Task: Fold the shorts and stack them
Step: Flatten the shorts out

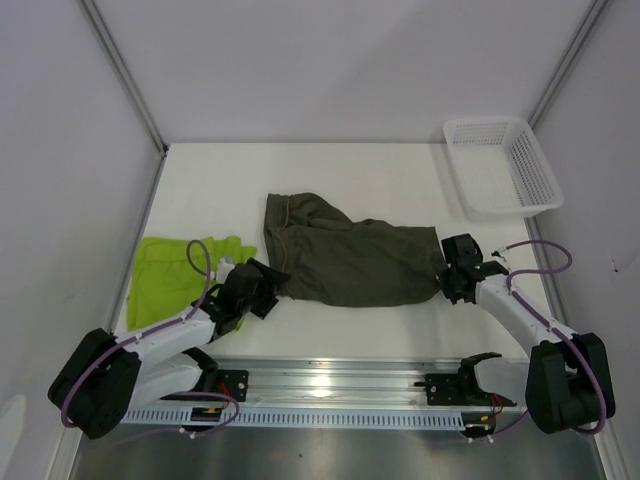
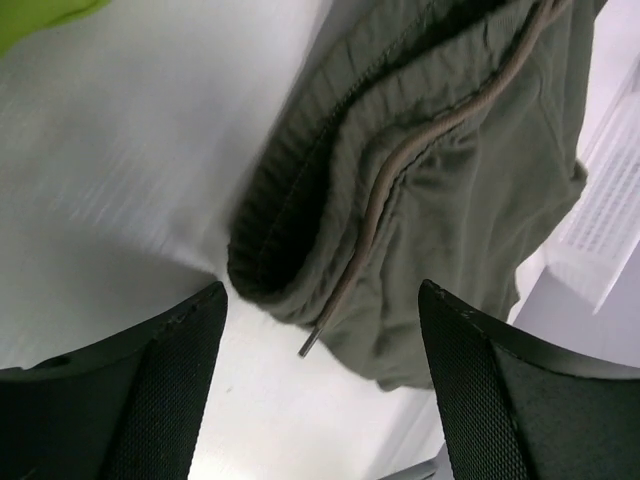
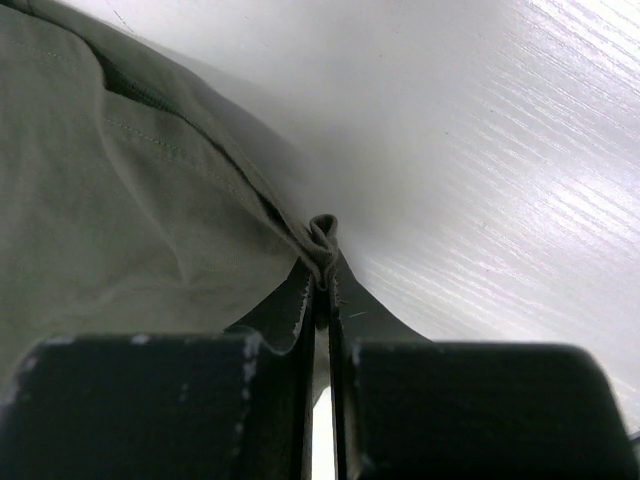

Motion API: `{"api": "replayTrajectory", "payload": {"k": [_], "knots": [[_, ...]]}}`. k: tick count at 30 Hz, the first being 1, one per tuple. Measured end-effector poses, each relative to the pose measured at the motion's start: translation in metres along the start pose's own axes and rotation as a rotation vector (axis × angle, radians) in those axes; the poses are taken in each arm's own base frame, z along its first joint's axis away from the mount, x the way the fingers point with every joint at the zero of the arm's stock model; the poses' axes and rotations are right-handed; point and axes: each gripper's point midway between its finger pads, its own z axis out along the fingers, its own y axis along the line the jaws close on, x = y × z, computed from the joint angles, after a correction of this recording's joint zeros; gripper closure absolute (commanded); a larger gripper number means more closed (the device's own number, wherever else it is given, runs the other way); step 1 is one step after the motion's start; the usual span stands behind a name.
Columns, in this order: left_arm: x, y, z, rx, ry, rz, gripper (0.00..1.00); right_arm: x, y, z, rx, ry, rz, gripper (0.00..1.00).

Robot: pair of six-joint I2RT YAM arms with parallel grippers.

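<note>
The dark olive-grey shorts (image 1: 345,255) lie spread across the middle of the table. The lime green shorts (image 1: 175,275) lie folded at the left edge. My left gripper (image 1: 268,290) is open and empty at the olive shorts' near-left corner; in the left wrist view its fingers (image 2: 170,370) flank the waistband (image 2: 300,230) and drawstring tip (image 2: 310,345) without touching. My right gripper (image 1: 447,283) is shut on the olive shorts' near-right edge; the right wrist view shows a pinch of cloth (image 3: 322,245) between the fingertips.
A white mesh basket (image 1: 500,165) stands at the back right corner. Grey walls enclose the table on three sides. A metal rail (image 1: 330,385) carrying the arm bases runs along the near edge.
</note>
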Motion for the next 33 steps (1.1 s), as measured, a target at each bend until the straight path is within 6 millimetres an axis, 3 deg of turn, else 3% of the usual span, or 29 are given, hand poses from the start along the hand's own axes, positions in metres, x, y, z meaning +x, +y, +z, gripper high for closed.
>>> {"api": "replayTrajectory", "payload": {"k": [10, 13, 14, 17, 22, 24, 29, 33], "knots": [[0.010, -0.014, 0.026, -0.016, -0.030, -0.067, 0.39, 0.000, 0.003, -0.004, -0.022, 0.004, 0.029, 1.00], [0.011, -0.019, 0.035, -0.024, -0.036, -0.072, 0.54, -0.001, 0.004, -0.006, -0.030, 0.005, 0.031, 1.00], [0.011, -0.020, 0.038, -0.028, -0.036, -0.069, 0.69, -0.001, 0.004, -0.006, -0.032, 0.004, 0.032, 1.00], [0.013, -0.016, 0.046, -0.057, -0.041, -0.056, 0.88, -0.001, 0.003, -0.008, -0.042, 0.002, 0.037, 1.00], [0.013, -0.018, 0.049, -0.059, -0.043, -0.043, 0.93, -0.001, 0.001, -0.008, -0.041, 0.002, 0.036, 1.00], [0.012, -0.019, 0.048, -0.062, -0.047, -0.032, 1.00, -0.001, 0.001, -0.008, -0.042, 0.002, 0.035, 1.00], [0.003, -0.011, 0.039, -0.142, -0.078, 0.083, 1.00, 0.001, -0.002, -0.011, -0.035, 0.015, 0.004, 1.00], [-0.008, -0.012, 0.025, -0.217, -0.095, 0.239, 1.00, 0.000, 0.002, -0.027, -0.024, 0.032, -0.057, 1.00]]}}
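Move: In front of the open left fingers, about 4 cm ahead, 3 cm to the right and 2 cm lower, is the near waistband corner of the dark shorts; the shorts' middle lies some 19 cm right and 8 cm ahead. The folded green shorts are centred about 21 cm to this hand's left, level with it. From the right hand, already pinching the hem's near corner, the waistband corner lies roughly 39 cm left and level, 2 cm lower. Reaching about 5 cm forward and right while sinking 2 cm, the left hand takes the waistband corner between its fingers and shuts them on it. Then, keeping the pinch, it goes back left about 3 cm and a little up and back, its left side rolling up some 15 degrees. The right hand keeps its hold on the hem and lifts about 2 cm, mostly at the end. ##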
